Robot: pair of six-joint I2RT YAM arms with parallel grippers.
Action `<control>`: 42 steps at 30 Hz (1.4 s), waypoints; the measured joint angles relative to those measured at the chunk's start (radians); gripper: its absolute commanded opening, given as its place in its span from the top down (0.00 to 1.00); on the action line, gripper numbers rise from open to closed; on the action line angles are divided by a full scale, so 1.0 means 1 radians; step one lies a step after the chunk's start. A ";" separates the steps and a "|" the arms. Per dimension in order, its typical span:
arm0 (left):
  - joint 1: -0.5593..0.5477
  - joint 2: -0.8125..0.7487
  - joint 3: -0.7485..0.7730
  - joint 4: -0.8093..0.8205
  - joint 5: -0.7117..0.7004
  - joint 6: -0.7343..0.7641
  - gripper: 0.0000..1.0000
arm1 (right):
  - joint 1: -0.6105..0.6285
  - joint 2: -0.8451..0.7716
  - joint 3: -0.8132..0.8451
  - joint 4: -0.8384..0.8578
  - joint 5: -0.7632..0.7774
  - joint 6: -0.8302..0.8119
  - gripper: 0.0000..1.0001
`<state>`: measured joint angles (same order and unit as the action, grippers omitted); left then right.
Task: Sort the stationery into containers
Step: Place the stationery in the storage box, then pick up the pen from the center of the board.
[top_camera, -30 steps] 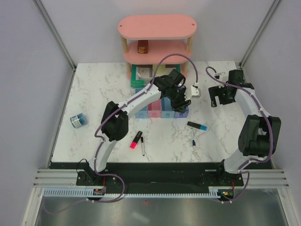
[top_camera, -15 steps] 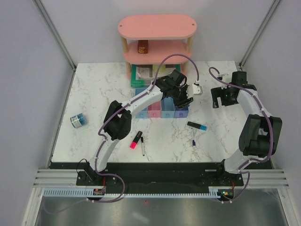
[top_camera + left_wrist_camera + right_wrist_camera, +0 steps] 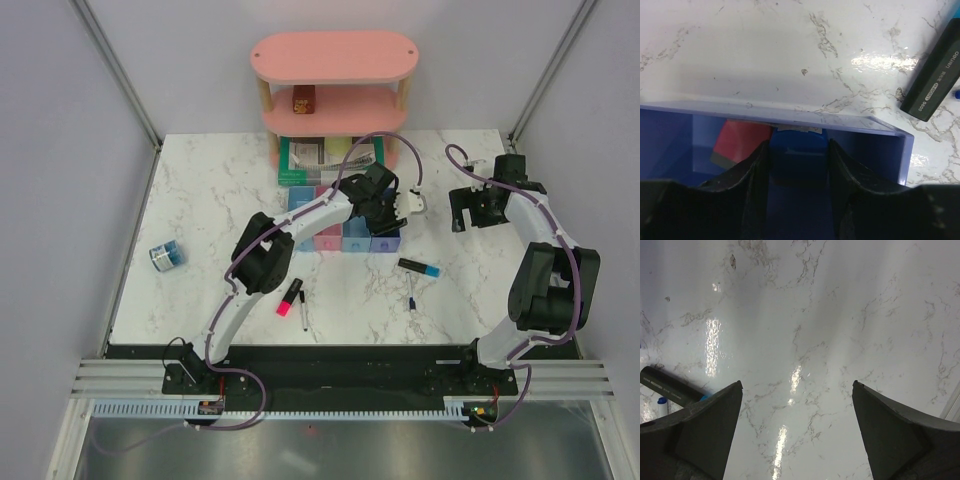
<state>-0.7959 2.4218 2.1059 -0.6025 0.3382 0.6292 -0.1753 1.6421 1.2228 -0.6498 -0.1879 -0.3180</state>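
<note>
Four joined trays (image 3: pixel 328 238) stand in a row at the table's middle back. My left gripper (image 3: pixel 385 205) hangs over the rightmost purple-blue tray (image 3: pixel 790 118). In the left wrist view its jaws (image 3: pixel 799 146) reach inside this tray and are shut on a small blue block (image 3: pixel 799 155). A pink eraser (image 3: pixel 740 142) lies in the same tray. The black-and-blue highlighter (image 3: pixel 418 267) lies right of the trays, with a thin pen (image 3: pixel 410 293) below it. The pink highlighter (image 3: pixel 290 297) and a second pen (image 3: pixel 303 311) lie at the front. The tape roll (image 3: pixel 167 256) sits far left. My right gripper (image 3: pixel 470 208) is open and empty over bare marble (image 3: pixel 796 385).
A pink oval shelf (image 3: pixel 335 55) stands at the back with a brown box (image 3: pixel 302 100) on its middle level and green books (image 3: pixel 300 160) at its foot. Grey walls close in both sides of the marble table (image 3: pixel 200 190).
My left arm's elbow has swung to the right while its gripper stayed at the purple-blue tray. My right gripper has barely moved.
</note>
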 measured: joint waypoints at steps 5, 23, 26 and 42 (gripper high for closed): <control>-0.003 0.001 -0.008 0.011 -0.019 0.006 0.51 | -0.003 0.001 -0.002 0.000 -0.008 0.000 0.02; 0.001 -0.012 -0.027 0.069 -0.074 -0.006 0.21 | -0.005 0.005 -0.026 -0.015 -0.056 -0.033 0.02; 0.001 -0.025 -0.026 0.067 -0.077 -0.025 0.20 | -0.005 0.003 -0.051 -0.023 -0.070 -0.055 0.02; 0.032 -0.408 -0.115 0.048 -0.179 -0.098 0.09 | 0.088 -0.040 -0.159 -0.083 -0.115 -0.283 0.02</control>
<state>-0.7639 2.0140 1.9911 -0.5545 0.1596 0.5308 -0.0875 1.6024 1.0634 -0.7326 -0.3031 -0.6014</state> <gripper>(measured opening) 0.902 0.982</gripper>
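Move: My left hand, gripping the blue eraser, is already down in the purple compartment; its middle lies about 2 cm ahead, the pink eraser about 4 cm straight ahead, and the adjoining light-blue compartment 7 cm to the left and 2 ahead. From my right hand the black marker lies roughly 8 cm back, 12 left and 7 below; the white pen is 15 cm back and 14 left, the purple compartment 2 cm ahead and 20 left. I ease my left hand just under 2 cm forward along the purple compartment floor while its fingers open and let go of the blue eraser, then lift it steeply about 18 cm, veering left near the end as the wrist tips up some 20 degrees. My right hand, fingers wide open, moves back, left and down towards the black marker, about 8 cm in all, turning counter-clockwise. ##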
